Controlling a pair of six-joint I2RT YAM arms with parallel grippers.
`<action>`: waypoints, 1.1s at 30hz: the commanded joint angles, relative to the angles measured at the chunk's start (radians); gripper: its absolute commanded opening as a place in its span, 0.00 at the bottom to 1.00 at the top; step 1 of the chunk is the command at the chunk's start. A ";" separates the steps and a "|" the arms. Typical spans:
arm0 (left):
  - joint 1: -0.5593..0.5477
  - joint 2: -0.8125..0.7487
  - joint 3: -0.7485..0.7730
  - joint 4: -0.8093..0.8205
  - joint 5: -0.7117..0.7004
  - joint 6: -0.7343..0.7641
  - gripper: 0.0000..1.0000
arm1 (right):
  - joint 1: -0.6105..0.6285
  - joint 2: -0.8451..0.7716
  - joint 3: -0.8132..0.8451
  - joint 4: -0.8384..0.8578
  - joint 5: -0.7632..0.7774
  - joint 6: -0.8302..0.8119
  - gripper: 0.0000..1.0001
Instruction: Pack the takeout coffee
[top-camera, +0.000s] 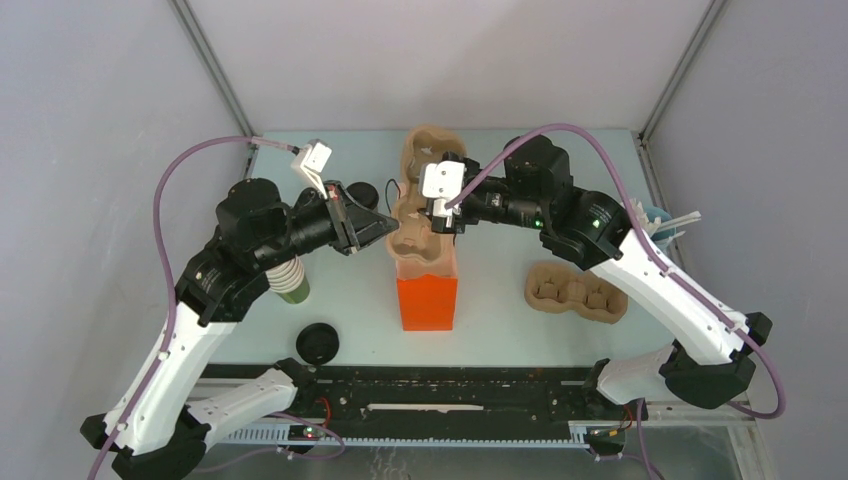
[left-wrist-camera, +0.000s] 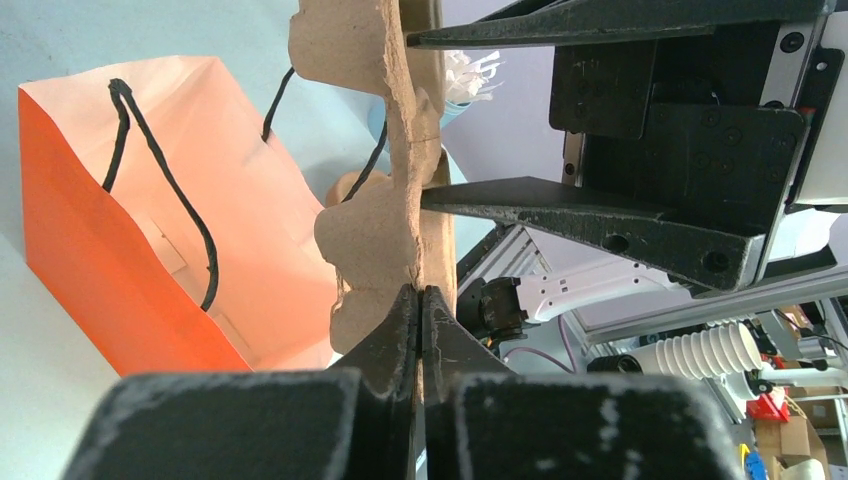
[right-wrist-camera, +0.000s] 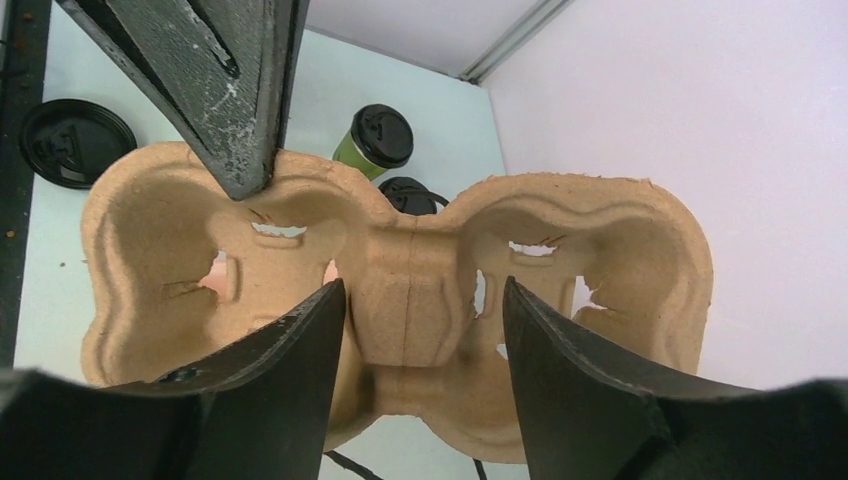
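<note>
A brown pulp cup carrier (top-camera: 428, 160) hangs above the open orange paper bag (top-camera: 427, 305). My left gripper (top-camera: 392, 232) is shut on the carrier's rim (left-wrist-camera: 370, 230), pinching it at the fingertips (left-wrist-camera: 421, 295). My right gripper (right-wrist-camera: 422, 285) straddles the carrier's centre ridge (right-wrist-camera: 415, 290), one finger in each cup well, closing on it. One takeout coffee (right-wrist-camera: 372, 145), an olive-green cup with a black lid, stands on the table beyond the carrier in the right wrist view. In the top view my arms hide it. The carrier's wells hold no cups.
A second pulp carrier (top-camera: 577, 292) lies on the table to the right. A lidless stack of cups (top-camera: 290, 280) stands under my left arm, with a loose black lid (top-camera: 317, 343) in front of it. A holder of stirrers (top-camera: 660, 225) sits at the right edge.
</note>
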 joint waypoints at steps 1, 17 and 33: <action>-0.008 -0.003 -0.006 0.032 0.020 0.027 0.00 | -0.009 0.011 0.016 0.019 0.025 -0.018 0.66; -0.008 -0.001 -0.002 0.032 0.024 0.031 0.00 | -0.024 0.039 0.035 -0.002 -0.009 -0.026 0.52; -0.004 0.059 0.161 -0.231 -0.479 0.070 0.92 | -0.086 0.007 0.007 -0.122 -0.076 -0.144 0.36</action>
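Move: The right hand is open around the cup tray's narrow middle, which lies practically at its hand point. The open bag stands beneath, its middle about 4 cm back, straight below in left-right terms and some 20 cm down; the nearest lidded cup is roughly 9 cm ahead, 13 cm left and 27 cm down. The left hand still pinches the tray's near left rim, with the tray's middle about 6 cm ahead and 5 cm to its right, level with it. While the left fingers keep the near rim pinched, the right hand eases forward and down by about 2.5 cm each way and closes its wide-open fingers until they grip the tray's middle from both sides. Only then do the left fingers open wide and come free of the rim, that hand backing off some 4.5 cm to the left and a little forward, down slightly and swinging about 15 degrees counter-clockwise, while the right keeps its grip and goes on lowering the tray over the bag's mouth. ##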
